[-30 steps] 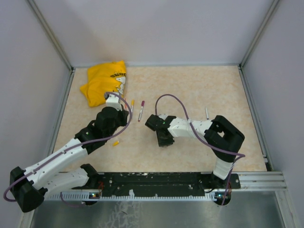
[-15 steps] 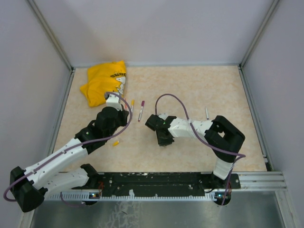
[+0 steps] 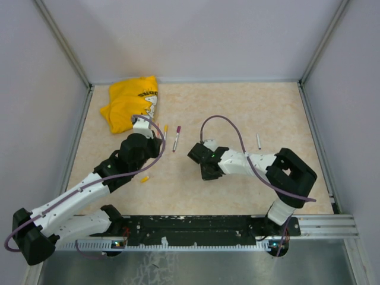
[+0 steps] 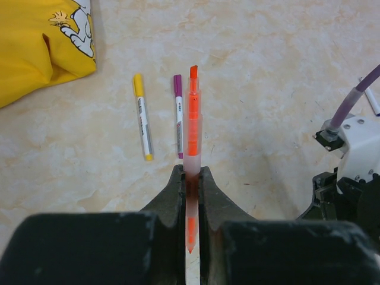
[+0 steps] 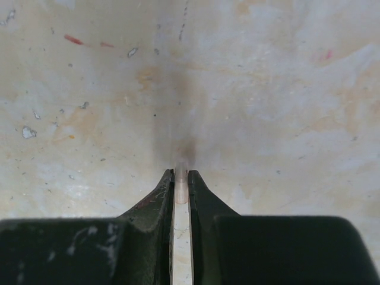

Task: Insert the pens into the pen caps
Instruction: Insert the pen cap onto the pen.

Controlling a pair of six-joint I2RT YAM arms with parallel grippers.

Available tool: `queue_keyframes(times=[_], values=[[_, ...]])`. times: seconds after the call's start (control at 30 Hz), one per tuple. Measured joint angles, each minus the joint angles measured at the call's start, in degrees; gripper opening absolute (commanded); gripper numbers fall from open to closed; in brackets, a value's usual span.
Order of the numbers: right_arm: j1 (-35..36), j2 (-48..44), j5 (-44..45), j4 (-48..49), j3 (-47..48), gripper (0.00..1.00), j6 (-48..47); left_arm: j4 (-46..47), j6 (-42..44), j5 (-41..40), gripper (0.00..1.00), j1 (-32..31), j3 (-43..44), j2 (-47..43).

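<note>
My left gripper (image 4: 191, 175) is shut on an orange-red pen (image 4: 193, 113), whose tip points away over the table. Beyond it lie a yellow-capped pen (image 4: 142, 119) and a purple-capped pen (image 4: 178, 116), side by side (image 3: 165, 132) (image 3: 176, 138). My right gripper (image 5: 181, 181) is low over the table, shut on a small pale pen cap (image 5: 181, 172) that stands between its fingertips. From above, the left gripper (image 3: 148, 135) is near the cloth and the right gripper (image 3: 206, 173) is mid-table. A small orange-yellow cap (image 3: 144, 179) lies beside the left arm. A grey pen (image 3: 259, 140) lies at the right.
A crumpled yellow cloth (image 3: 130, 102) lies at the back left corner. Grey walls and metal rails enclose the table on three sides. Purple cables loop over both arms. The right arm's wrist (image 4: 356, 148) shows at the right edge of the left wrist view.
The right gripper has shut on the pale cap, and the right arm has shifted a little to the right. The left arm and its pen have not moved.
</note>
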Motion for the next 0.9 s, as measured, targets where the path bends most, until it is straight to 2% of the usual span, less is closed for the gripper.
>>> queue_keyframes(times=[0.27,0.57,0.9], values=[[-0.79,-10.88,4.04,4.76,-4.04,0.0,0.31,1.64,0.0,1.14,0.0,0.0,0.0,1.05],[-0.81,-29.77,7.54,18.64,-12.81,0.0,-4.7,3.82,-0.04,3.23,0.0,0.0,-0.02,1.7],[-0.94,-38.93,8.5,28.39,-17.09,0.0,-9.38,9.29,0.68,10.47,0.0,0.0,-1.64,-0.52]])
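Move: The orange pen upright in the left hand stands about 17 cm to the left of the cap-holding right hand, 7 cm farther out and some 20 cm higher. The purple pen lies on the table roughly 19 cm ahead and 14 cm left of the right hand, the yellow pen 4 cm left of the purple one. From the left hand, the pinched cap is 17 cm right, 7 cm back and about 19 cm down; the purple pen is 12 cm ahead, 4 cm right, 21 cm below. Still pinching the clear cap, the right hand lifts it steeply, some 17 cm up and only a little forward, towards the height of the orange pen, while its fingers swing by about 50 degrees from pointing down to forward and left. The left hand keeps its grip on the pen and shifts about 4 cm right, rising a little late on and turning some 10 degrees clockwise. ##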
